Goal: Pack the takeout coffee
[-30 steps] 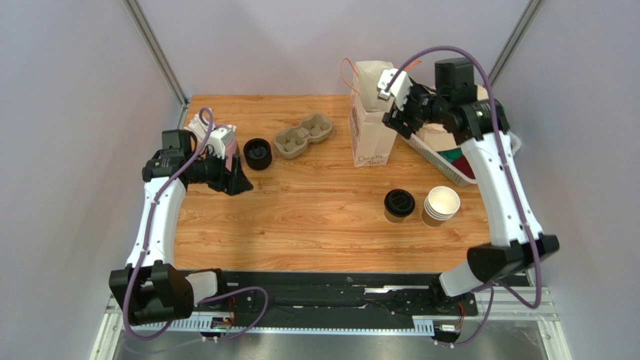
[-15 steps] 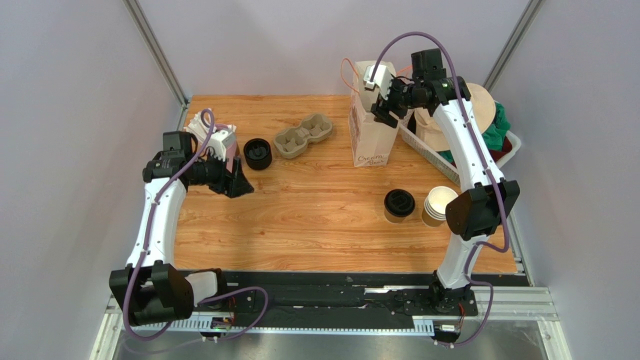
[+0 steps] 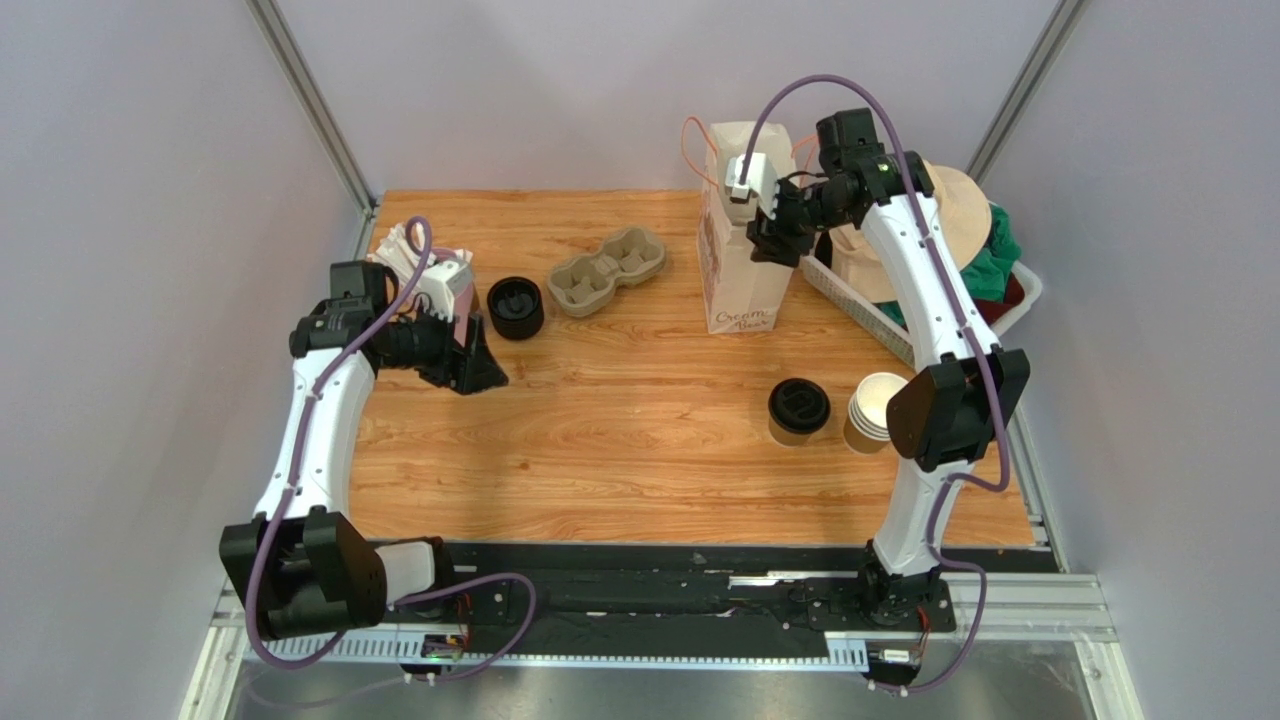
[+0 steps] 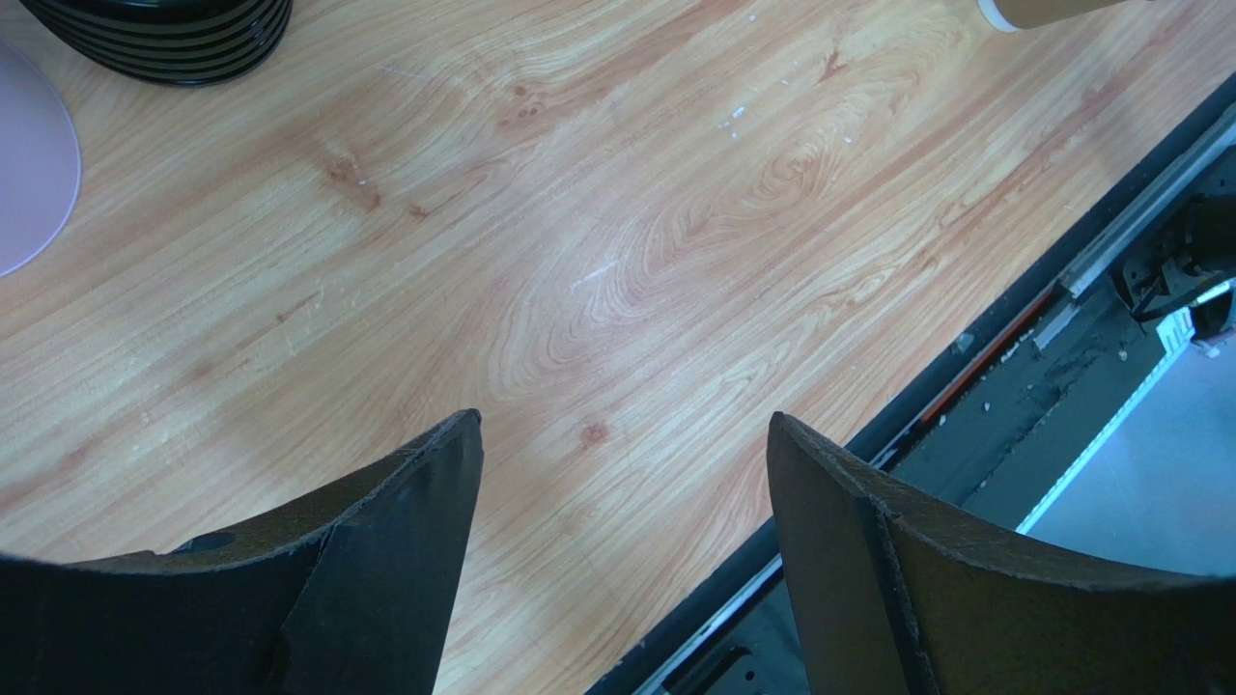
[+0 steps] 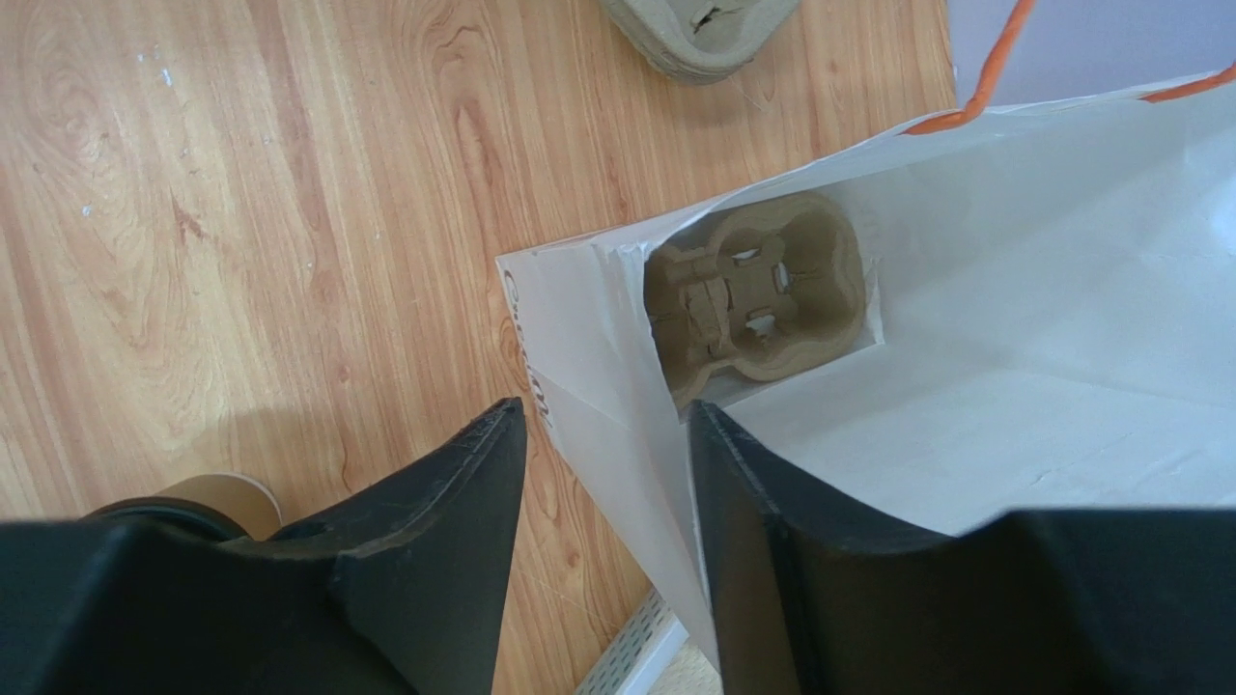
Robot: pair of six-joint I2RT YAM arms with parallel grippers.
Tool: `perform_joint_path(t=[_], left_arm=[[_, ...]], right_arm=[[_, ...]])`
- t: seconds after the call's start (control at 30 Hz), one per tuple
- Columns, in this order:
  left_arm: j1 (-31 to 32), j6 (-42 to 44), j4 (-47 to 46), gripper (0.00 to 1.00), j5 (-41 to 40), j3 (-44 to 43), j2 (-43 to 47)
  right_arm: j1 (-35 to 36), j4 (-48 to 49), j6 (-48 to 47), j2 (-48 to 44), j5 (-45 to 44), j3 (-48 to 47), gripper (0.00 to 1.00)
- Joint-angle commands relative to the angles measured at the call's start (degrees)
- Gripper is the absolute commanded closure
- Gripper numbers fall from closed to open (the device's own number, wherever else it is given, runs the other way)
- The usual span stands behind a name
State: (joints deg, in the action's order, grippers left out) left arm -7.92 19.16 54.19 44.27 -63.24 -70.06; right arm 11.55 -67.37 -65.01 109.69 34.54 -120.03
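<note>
The takeout coffee [image 3: 798, 408], a brown paper cup with a black lid, stands on the table right of centre, away from both grippers. Behind it stands a white paper bag [image 3: 742, 255] with its mouth open. My right gripper [image 3: 769, 233] is at the bag's top right rim. In the right wrist view that gripper [image 5: 607, 410] straddles the bag's wall [image 5: 610, 348]: one finger is inside, one outside, and a gap still shows on the outer side. A cardboard cup carrier [image 5: 755, 297] lies in the bag's bottom. My left gripper [image 3: 473, 365] hovers open and empty over the left of the table.
A stack of lidless brown cups [image 3: 879, 408] stands right of the coffee. A pile of black lids [image 3: 516, 308] and a second cup carrier [image 3: 607, 272] sit at the back left. A white basket [image 3: 902, 338] with a hat and cloth is at the right edge.
My right arm came down at the bag's rim, and its jaws have narrowed around the bag's wall. The left arm has stayed still.
</note>
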Motion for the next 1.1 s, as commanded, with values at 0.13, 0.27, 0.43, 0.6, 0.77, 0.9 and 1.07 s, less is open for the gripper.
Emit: perform_joint_path(t=[0.13, 0.27, 0.43, 0.6, 0.77, 0.9, 1.07], left_arm=[[-0.2, 1.8, -0.8, 0.20, 0.4, -0.2, -0.7], [-0.3, 1.8, -0.8, 0.19, 0.5, -0.2, -1.0], [-0.3, 1.9, -0.8, 0.20, 0.7, -0.2, -0.9], [-0.3, 1.9, -0.8, 0.20, 1.0, -0.3, -0.9], [-0.3, 2.0, -0.7, 0.19, 1.3, -0.4, -0.5], [-0.3, 2.0, -0.6, 0.19, 1.4, -0.3, 0.0], [-0.3, 2.2, -0.6, 0.20, 1.6, -0.3, 0.5]], right_arm=[[-0.3, -4.4, -2.6, -0.4, 2.5, -4.5, 0.69], [-0.3, -5.0, -2.0, -0.8, 2.6, -5.1, 0.85], [0.0, -7.8, -0.9, -0.8, 3.9, -7.1, 0.96], [2.7, -9.6, 5.2, -1.8, 5.0, -7.4, 0.98], [10.0, -5.3, 14.5, -4.0, -2.4, -3.0, 1.00], [16.9, -1.0, 23.1, -5.8, -10.6, 1.5, 1.00], [24.4, -0.4, 33.5, -5.4, -18.1, -1.0, 1.00]])
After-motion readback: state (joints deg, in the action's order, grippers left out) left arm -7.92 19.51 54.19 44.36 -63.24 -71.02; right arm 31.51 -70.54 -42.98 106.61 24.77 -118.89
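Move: The takeout bag stands right at the right hand: its near rim is between the open fingers, and its middle is about 10 cm ahead, straight in line and some 12 cm lower. From that hand the stacked cup carriers lie about 20 cm left and 11 cm ahead, the lidded cup 13 cm back and 6 cm right, and the laundry basket 25 cm right and 8 cm ahead, all near table level. From the left hand the bag is about 28 cm ahead and 32 cm right. The right hand, one finger outside and one inside the paper bag's near wall, closes fully and pinches the rim while it eases only a centimetre or two back and up. With the paper held, it swings left and back together, about 10 cm each way and ending at nearly its starting height, pulling the bag by that wall from beside the basket towards the middle of the table, the fingers tipping some 10 degrees further down. ##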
